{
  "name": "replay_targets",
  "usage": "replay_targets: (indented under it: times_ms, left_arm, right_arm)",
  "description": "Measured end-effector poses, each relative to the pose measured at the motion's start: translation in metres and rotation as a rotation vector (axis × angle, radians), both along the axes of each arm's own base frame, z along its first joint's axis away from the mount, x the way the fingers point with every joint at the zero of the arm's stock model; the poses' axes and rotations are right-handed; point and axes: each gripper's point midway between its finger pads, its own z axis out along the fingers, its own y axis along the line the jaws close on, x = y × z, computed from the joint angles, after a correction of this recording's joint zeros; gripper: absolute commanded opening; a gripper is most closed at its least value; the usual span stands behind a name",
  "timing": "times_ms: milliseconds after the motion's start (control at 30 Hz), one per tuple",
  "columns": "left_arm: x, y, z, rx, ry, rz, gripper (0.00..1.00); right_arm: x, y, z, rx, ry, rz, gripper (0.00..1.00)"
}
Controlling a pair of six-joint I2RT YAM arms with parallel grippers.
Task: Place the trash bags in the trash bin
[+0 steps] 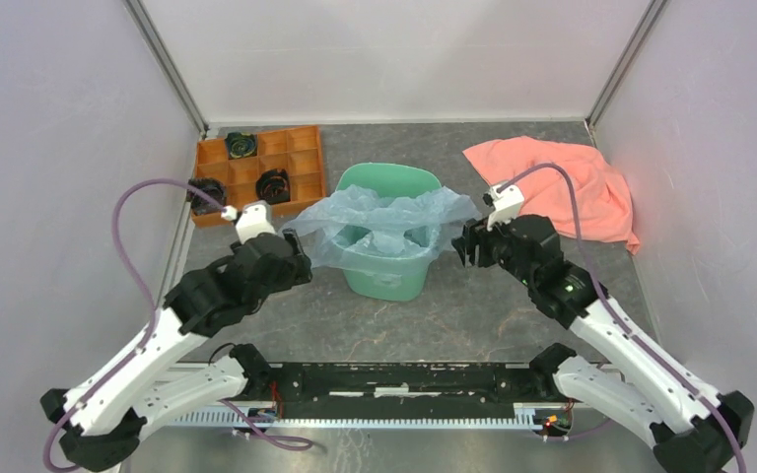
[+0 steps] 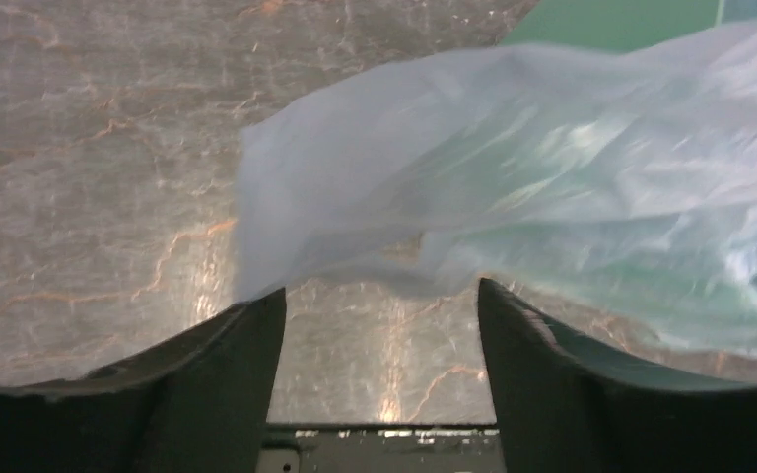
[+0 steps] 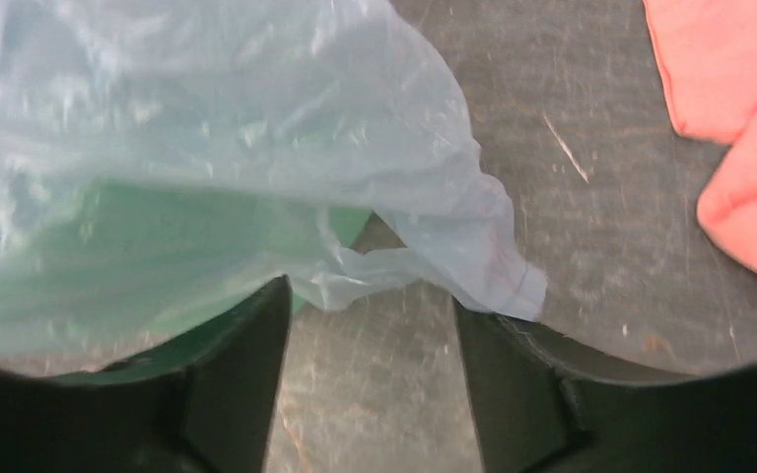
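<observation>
The mint-green trash bin (image 1: 391,279) stands at the table's middle. The pale blue-grey trash bag (image 1: 384,219) is draped over its rim and sags into it, with flaps hanging out left and right. My left gripper (image 1: 303,264) is open and empty just left of the bin, below the bag's left flap (image 2: 473,168). My right gripper (image 1: 463,244) is open and empty just right of the bin, at the bag's right flap (image 3: 256,148). The bag's edge hangs just past both sets of fingertips. The bin also shows in the left wrist view (image 2: 611,20) and the right wrist view (image 3: 339,225).
An orange compartment tray (image 1: 306,158) with dark round parts stands at the back left. A salmon-pink cloth (image 1: 572,182) lies at the back right and shows in the right wrist view (image 3: 739,118). White walls enclose the table on three sides.
</observation>
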Motion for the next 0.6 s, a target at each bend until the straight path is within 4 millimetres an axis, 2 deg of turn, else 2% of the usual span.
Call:
replay_targets:
  times_ms: [67, 167, 233, 300, 433, 533, 600]
  left_arm:
    - [-0.014, 0.012, 0.004, -0.005, 0.0, -0.013, 0.9]
    - [-0.037, 0.028, 0.022, -0.054, -0.017, -0.047, 0.97]
    - [-0.049, 0.034, 0.042, -0.103, -0.053, -0.075, 1.0]
    - [-0.056, 0.036, 0.067, -0.142, -0.102, -0.118, 1.0]
    - [-0.049, 0.037, 0.091, -0.059, -0.148, -0.174, 1.0]
    - [-0.026, 0.028, 0.088, 0.101, -0.122, -0.2, 1.0]
    - [-0.012, 0.018, 0.082, 0.175, -0.101, -0.229, 1.0]
  right_arm:
    - [-0.013, -0.009, -0.001, -0.021, 0.015, 0.006, 0.86]
    - [-0.038, -0.026, -0.001, -0.046, 0.037, 0.013, 0.97]
    - [-0.054, -0.037, 0.004, -0.054, 0.042, 0.015, 0.98]
    - [-0.063, -0.044, 0.022, -0.052, -0.002, 0.025, 0.98]
    - [-0.063, -0.043, 0.062, -0.045, -0.143, 0.073, 0.97]
    - [-0.052, -0.034, 0.083, -0.08, -0.242, 0.126, 0.95]
    - [-0.043, -0.027, 0.087, -0.117, -0.281, 0.159, 0.94]
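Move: The trash bag is spread over the bin's mouth, its middle some 17 cm right, 6 cm ahead and 4 cm below my left hand, and about 16 cm left, 3 cm ahead and 3 cm below my right. Its ends lie about 3 cm straight ahead of each hand. The bin's middle is roughly 12 cm ahead, 18 cm right of my left hand; the wooden tray is 35 cm ahead, 15 cm left of it. The pink cloth is 28 cm ahead, 27 cm right of my right hand. I back both half-open hands out of the bag's ends, about 6 cm back and 4 cm outward each, spreading the fingers wide so both come clear of the plastic. Then I lift both some 8 cm, easing forward and inward again; the right fingers tip up about 15 degrees, the left wrist turns a little clockwise. ##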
